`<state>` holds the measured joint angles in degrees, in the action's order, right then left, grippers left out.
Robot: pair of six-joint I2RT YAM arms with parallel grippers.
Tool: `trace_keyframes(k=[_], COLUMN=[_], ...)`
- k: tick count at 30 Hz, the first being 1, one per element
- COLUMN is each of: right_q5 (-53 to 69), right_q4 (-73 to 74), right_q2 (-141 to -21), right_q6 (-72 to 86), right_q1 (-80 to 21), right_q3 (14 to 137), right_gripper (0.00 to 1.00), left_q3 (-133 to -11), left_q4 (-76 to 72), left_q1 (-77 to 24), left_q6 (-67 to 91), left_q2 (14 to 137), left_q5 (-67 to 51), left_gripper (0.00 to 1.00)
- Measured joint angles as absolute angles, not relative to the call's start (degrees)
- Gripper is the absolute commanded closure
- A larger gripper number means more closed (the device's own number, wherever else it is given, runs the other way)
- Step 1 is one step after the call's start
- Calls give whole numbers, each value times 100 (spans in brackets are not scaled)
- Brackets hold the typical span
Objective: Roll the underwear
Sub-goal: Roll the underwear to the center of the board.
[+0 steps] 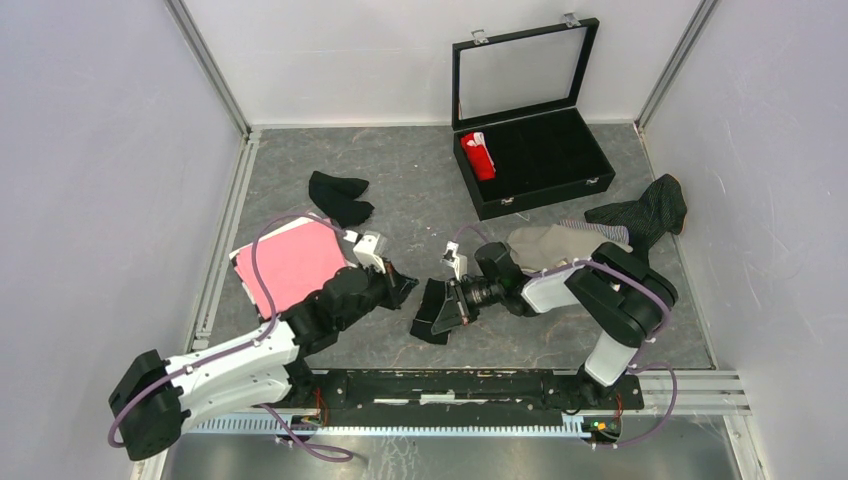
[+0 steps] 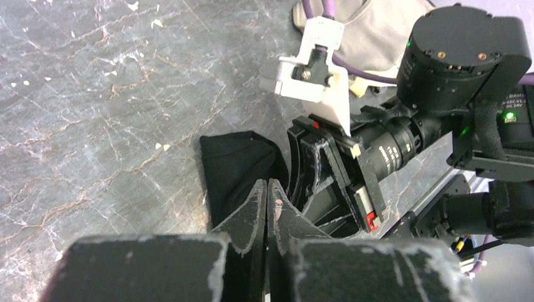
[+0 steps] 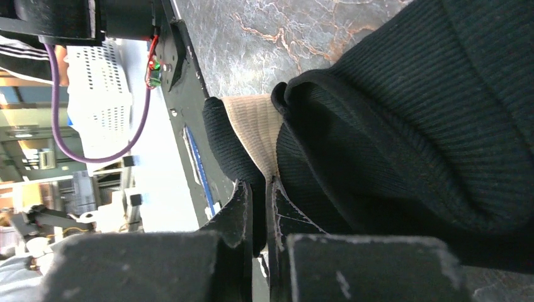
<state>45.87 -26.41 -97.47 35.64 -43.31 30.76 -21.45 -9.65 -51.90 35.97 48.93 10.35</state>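
A black underwear [image 1: 428,322] lies crumpled on the grey table between my two grippers. My right gripper [image 1: 448,308] reaches in from the right and is shut on its edge. In the right wrist view the fingers [image 3: 259,182] pinch the ribbed black cloth [image 3: 390,113], and a beige lining patch [image 3: 252,126] shows just beyond the tips. My left gripper [image 1: 403,287] is shut in the air, above and to the left of the cloth. In the left wrist view its tips [image 2: 267,184] meet with nothing visible between them, just over the black cloth [image 2: 233,167].
Pink underwear [image 1: 290,262] lies under the left arm, another black piece [image 1: 338,197] behind it. Beige [image 1: 555,245] and dark pinstriped [image 1: 650,212] pieces lie at the right. The open black case [image 1: 545,195] at the back holds a red roll [image 1: 478,155].
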Motion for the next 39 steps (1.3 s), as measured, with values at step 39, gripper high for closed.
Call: trace_keyframes(k=[39], right_q5=[4882], right_q4=[-1938], right_q2=[-10407], right_q6=[3273], right_q1=[-3638], right_q3=[3728], right_gripper=[68], left_q3=[-1992], left_q4=[-1739], left_q1=[-5371], left_q6=[3544], left_q2=[6923], left_q5=[-285], left_gripper=[98])
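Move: The black underwear lies spread ahead of the right hand, which already pinches its near, curled edge: its middle is about 4 cm ahead and 1 cm to the left, roughly 1 cm below. From the raised left hand that middle is some 4 cm back, 3 cm to the right and 11 cm below. The pink sheets lie 23 cm to the left hand's left and 6 cm ahead; the grey underwear is 24 cm to the right hand's right and 15 cm ahead. Still pinching the curled near edge, the right hand takes it forward over the rest of the black underwear, about 3 cm quickly and dipping slightly, then creeps on another centimetre while its fingers loosen to nearly a third open around the fold. The shut left gripper comes down about 9 cm, drawing back and to the right towards that same edge as it tips downward and turns clockwise some 15 degrees, until its fingertips touch the fold beside the right fingers. ##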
